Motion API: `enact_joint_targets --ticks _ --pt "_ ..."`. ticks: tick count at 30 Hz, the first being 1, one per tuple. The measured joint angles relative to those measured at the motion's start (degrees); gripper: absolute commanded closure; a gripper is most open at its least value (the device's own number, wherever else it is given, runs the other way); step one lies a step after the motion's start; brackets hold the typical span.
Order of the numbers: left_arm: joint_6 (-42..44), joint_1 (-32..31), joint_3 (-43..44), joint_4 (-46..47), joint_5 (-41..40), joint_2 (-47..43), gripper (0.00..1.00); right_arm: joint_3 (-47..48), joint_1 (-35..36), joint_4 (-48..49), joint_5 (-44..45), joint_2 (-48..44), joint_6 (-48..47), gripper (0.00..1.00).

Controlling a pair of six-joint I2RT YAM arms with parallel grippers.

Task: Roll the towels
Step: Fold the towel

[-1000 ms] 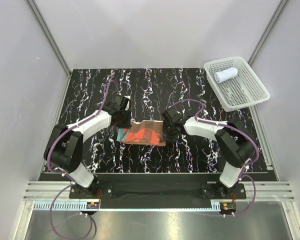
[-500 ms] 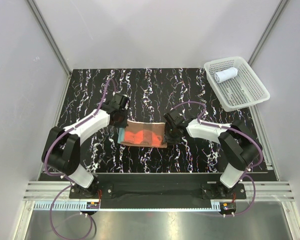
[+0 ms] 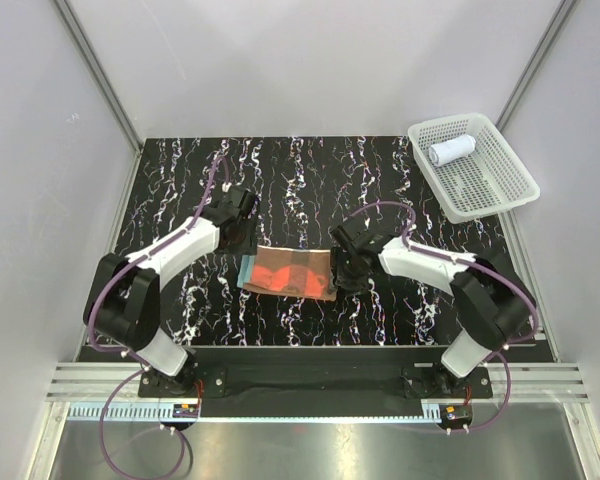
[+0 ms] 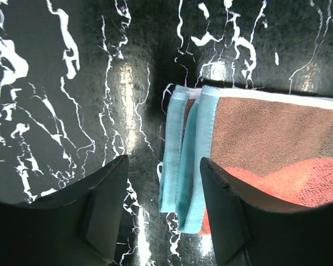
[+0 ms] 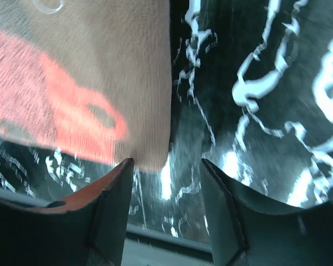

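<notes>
The orange-red towel (image 3: 288, 272) lies folded flat on the black marbled table, brown side showing in both wrist views. Its teal edging (image 4: 183, 166) sits in doubled layers between the fingers of my left gripper (image 4: 164, 210), which is open and not pinching it. My left gripper (image 3: 242, 238) hovers at the towel's left end. At the towel's right end is my right gripper (image 3: 348, 268), also open (image 5: 166, 210), with the towel's brown corner (image 5: 150, 138) just beyond its left finger. The white towel (image 3: 451, 150) lies rolled in the basket.
The white mesh basket (image 3: 500, 190) stands at the table's back right corner. Grey walls with aluminium rails enclose the table on three sides. The table's near edge (image 5: 155, 238) shows just below my right fingers.
Both grippers have opened and let go of the orange-red towel's ends. The towel has settled flatter on the table, and the right gripper has shifted slightly right.
</notes>
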Motion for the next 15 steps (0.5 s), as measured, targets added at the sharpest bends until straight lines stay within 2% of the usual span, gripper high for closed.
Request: enact_joint_targets --ticks 6,7,10,11,15 --pt "-1.1 -1.9 0.3 -1.3 0.5 -5.8 0.54 4.7 0.0 -4.0 0.9 -7.7 -1.9 0.58" --pt "-1.3 -2.4 0.2 -0.9 1.3 -7.5 0.58 5.7 0.0 -3.5 0.7 -8.8 -2.0 0.66" --pt "-2.5 -3.8 -1.4 2.3 5.0 -12.0 0.65 7.5 -0.2 -1.0 -0.7 -10.3 -2.3 0.82" --pt "-3.0 -4.1 -2.6 3.9 6.4 -13.2 0.65 7.8 -0.5 -0.1 -1.4 -10.2 -2.3 0.9" --pt "-5.1 -4.7 -7.8 8.3 11.7 -13.7 0.69 7.8 -2.3 4.3 -5.0 -7.3 -1.3 1.0"
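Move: The folded orange towel lies flat with its middle about 9 cm to the left hand's right, 2 cm nearer the base and some 5 cm below; its blue end is nearly straight beneath that hand, 1 cm back. From the right hand, the towel's middle is roughly 4 cm farther out, 9 cm to the left and 2 cm lower. The towel's near right corner is about 1 cm back and level sideways with the right hand, 2 cm below. Raise the right gripper about 10 cm off the towel's near right corner, then carry it forward and left over the towel as the fingers close almost fully on nothing. Meanwhile lift the left gripper off the blue end, sweep it 6 cm right and a little back over the towel, dipping slightly at the last, its fingers narrowing but still apart. ##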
